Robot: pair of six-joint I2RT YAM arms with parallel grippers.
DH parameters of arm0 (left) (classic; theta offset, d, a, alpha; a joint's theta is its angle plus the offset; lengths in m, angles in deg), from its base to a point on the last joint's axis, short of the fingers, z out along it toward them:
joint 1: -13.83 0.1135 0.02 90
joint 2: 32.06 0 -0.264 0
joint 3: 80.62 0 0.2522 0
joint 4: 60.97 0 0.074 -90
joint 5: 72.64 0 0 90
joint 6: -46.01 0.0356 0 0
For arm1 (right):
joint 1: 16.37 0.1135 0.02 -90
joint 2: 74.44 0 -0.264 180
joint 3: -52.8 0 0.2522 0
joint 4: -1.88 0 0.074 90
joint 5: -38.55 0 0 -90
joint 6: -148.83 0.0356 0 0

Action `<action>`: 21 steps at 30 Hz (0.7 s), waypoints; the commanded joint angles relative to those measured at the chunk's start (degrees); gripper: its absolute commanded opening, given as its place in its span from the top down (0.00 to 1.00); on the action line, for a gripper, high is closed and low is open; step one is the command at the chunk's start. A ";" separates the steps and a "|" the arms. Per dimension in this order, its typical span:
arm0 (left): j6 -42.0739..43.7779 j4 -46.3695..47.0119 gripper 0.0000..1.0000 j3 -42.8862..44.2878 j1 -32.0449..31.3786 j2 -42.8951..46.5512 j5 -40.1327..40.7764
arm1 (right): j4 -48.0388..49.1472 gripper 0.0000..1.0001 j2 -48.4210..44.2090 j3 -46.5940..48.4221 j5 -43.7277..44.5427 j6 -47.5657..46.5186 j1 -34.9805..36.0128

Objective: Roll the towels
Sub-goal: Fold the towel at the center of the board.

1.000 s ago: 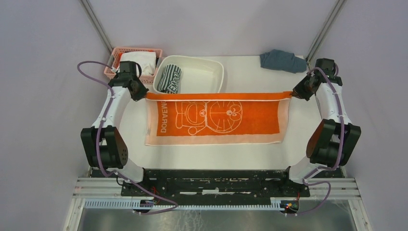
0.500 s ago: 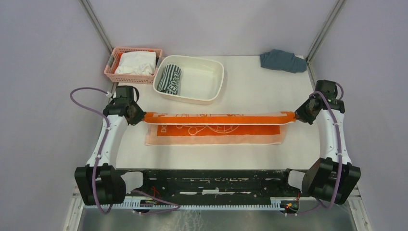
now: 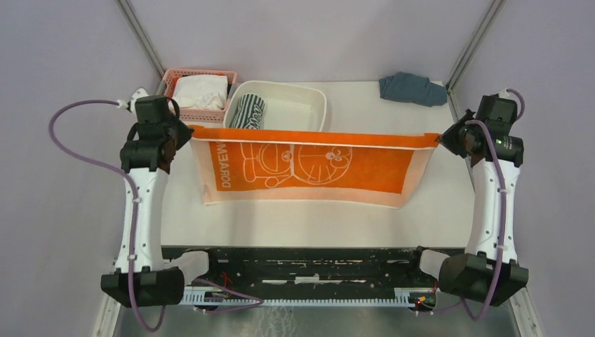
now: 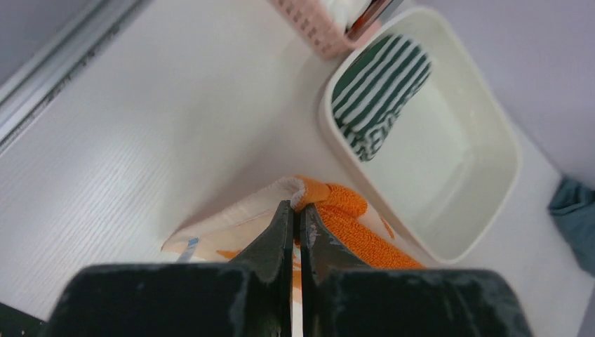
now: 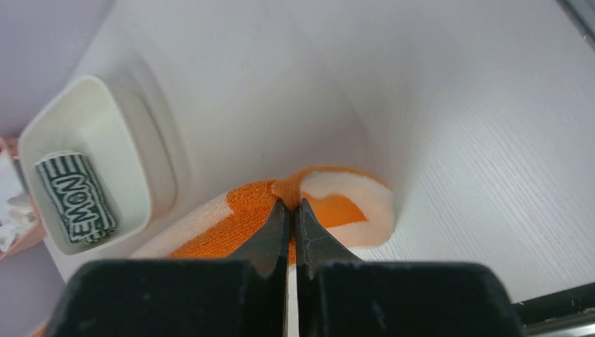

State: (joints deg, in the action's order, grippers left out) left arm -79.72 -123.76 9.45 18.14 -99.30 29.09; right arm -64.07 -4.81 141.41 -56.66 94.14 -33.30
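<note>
The orange towel (image 3: 316,165) with white cartoon lettering hangs stretched in the air between both grippers, its lower edge sagging toward the table. My left gripper (image 3: 188,133) is shut on the towel's left top corner (image 4: 312,193). At the other end my right gripper (image 3: 440,139) is shut on the right top corner (image 5: 288,193). The green-and-white striped towel (image 3: 248,114) lies rolled up in the left end of the white tub (image 3: 309,98); both wrist views catch it too, striped towel (image 4: 379,91) and striped towel (image 5: 76,196).
A pink basket (image 3: 168,91) holding a white cloth (image 3: 200,91) stands at the back left beside the tub. A blue-grey cloth (image 3: 412,88) lies crumpled at the back right. Slanted frame posts rise at both back corners.
Both grippers pulled the towel's far edge toward the near side, folding it over, then lifted it high and back; the towel now hangs spread out in the air.
</note>
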 commanded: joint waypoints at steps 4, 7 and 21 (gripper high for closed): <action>2.81 -4.12 0.97 14.37 0.47 8.94 12.93 | -7.41 1.00 -10.89 11.24 10.20 -2.96 3.02; 3.67 -7.17 0.97 18.71 -1.00 10.57 16.77 | -11.13 1.00 -14.70 14.26 16.58 -4.36 5.55; 7.19 -7.88 0.97 16.54 -7.48 12.43 23.93 | -14.07 1.00 -18.03 15.43 22.22 -4.59 9.69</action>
State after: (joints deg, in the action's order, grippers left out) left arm -76.88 -135.41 30.52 10.25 -85.00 48.34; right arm -79.26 -26.17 159.48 -41.01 90.95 -23.20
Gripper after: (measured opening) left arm 0.052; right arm 0.043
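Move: Both grippers already pinch the orange towel's two far corners, roughly 75 cm apart. From the left gripper, the hanging towel's middle lies about 37 cm right, 7 cm back and 14 cm lower; the white tray is some 25 cm ahead and 24 cm right, the pink basket about 32 cm ahead and 8 cm left. From the right gripper, the towel's middle is about 37 cm left, 7 cm back and 12 cm below; the blue towel is some 37 cm ahead and 8 cm right. Keep both grippers shut on the orange towel's corners and swing them up together by some 17 cm while drawing back about 10 cm towards the bases, away from the tray and blue towel. Tip the fingers up by 20 degrees or so on the way, hold the top edge stretched between the hands, and ease to a stop with a slight dip. ##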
